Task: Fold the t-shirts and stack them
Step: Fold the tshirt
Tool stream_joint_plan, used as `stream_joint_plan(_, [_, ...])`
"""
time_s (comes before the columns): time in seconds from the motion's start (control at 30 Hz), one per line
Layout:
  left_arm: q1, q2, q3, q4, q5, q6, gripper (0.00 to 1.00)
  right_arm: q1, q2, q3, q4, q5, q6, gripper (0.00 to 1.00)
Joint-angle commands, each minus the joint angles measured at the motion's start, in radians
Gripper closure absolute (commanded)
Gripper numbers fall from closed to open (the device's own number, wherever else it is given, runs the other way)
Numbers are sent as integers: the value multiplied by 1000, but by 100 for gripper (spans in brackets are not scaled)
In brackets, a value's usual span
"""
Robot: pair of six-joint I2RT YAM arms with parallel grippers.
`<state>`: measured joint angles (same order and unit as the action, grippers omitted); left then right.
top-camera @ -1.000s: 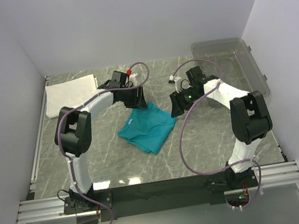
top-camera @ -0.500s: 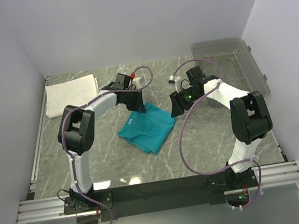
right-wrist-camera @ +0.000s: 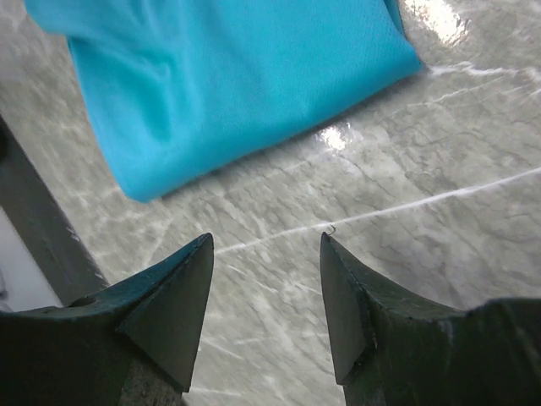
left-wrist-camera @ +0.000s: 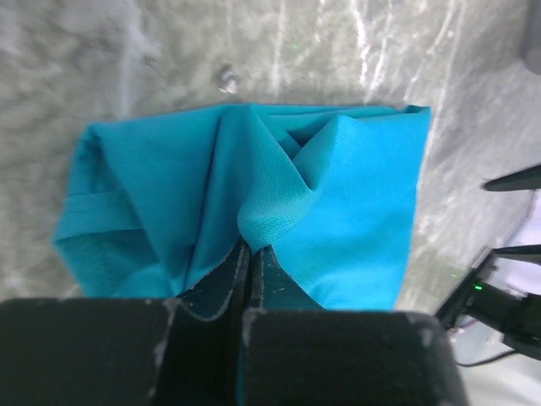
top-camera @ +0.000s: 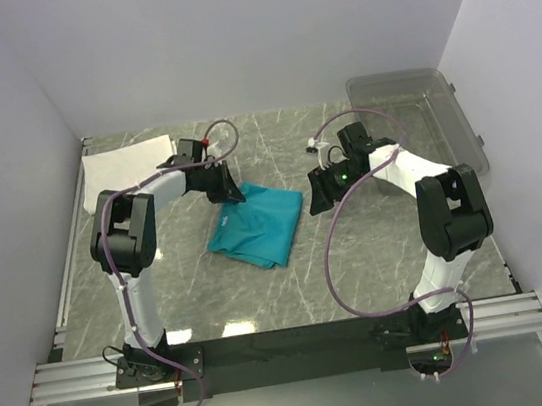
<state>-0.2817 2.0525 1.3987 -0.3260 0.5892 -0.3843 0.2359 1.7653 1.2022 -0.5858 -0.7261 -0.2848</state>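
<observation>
The teal t-shirt [top-camera: 259, 225] lies folded in the middle of the table. My left gripper [top-camera: 232, 194] is shut on its far left edge, and in the left wrist view the cloth [left-wrist-camera: 330, 194] bunches into a peak right at my left gripper [left-wrist-camera: 250, 247]. A white folded t-shirt [top-camera: 125, 168] rests at the far left. My right gripper [top-camera: 317, 199] hovers open just right of the teal shirt. In the right wrist view only bare table shows inside my right gripper [right-wrist-camera: 266, 245], with the teal shirt [right-wrist-camera: 228, 76] beyond it.
A clear plastic bin [top-camera: 416, 122] stands at the far right by the wall. Walls close in the table on the left, back and right. The marble table [top-camera: 360, 261] lies bare in front of the shirt.
My left gripper has closed on the teal shirt's edge and moved left, dragging the shirt a little leftward. The right arm has held still.
</observation>
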Motion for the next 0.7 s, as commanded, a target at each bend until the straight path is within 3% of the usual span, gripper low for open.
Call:
stream_joint_plan(0.0, [-8,-20,-33,112,95,-57,99,9,46,29,55,-33,155,39])
stream_joint_plan(0.2, [18,-66,-104,249,162,-172,99,51,118,39,208,30,530,32])
stream_joint_plan(0.3, [27,-93,-128,291,173,-202,99,60,131,14,279,-33,616,30])
stream_joint_plan(0.33, [30,-101,-147,303,169,-212,99,68,135,8,311,-41,634,19])
stream_joint_plan(0.37, [36,-109,-155,309,167,-215,99,68,146,5,328,-65,648,15])
stream_joint_plan(0.67, [88,-163,-248,346,175,-217,99,85,240,36,345,-55,717,15])
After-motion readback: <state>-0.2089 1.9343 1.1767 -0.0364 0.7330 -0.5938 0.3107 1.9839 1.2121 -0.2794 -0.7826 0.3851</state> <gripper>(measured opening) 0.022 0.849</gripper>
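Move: The folded t-shirt's far right corner lies roughly 3 cm to the left of the right hand's open fingers, 4 cm farther out and 5 cm lower. The near right corner sits 12 cm back and 8 cm to the left of the right hand, and the peak already pinched by the left gripper is 16 cm left and 4 cm out. From the left hand, the far right corner is about 13 cm to the right, level fore and aft, 2 cm lower. The t-shirt's right side, by its far corner, is what the right hand reaches for: about 6 cm left and nearly 4 cm down, the wrist rolling some 30 degrees while the open fingers spread wider. The left hand keeps its pinch, eases about 1 cm right, then comes back left and rises nearly 3 cm, tipping its fingers up towards the right. ##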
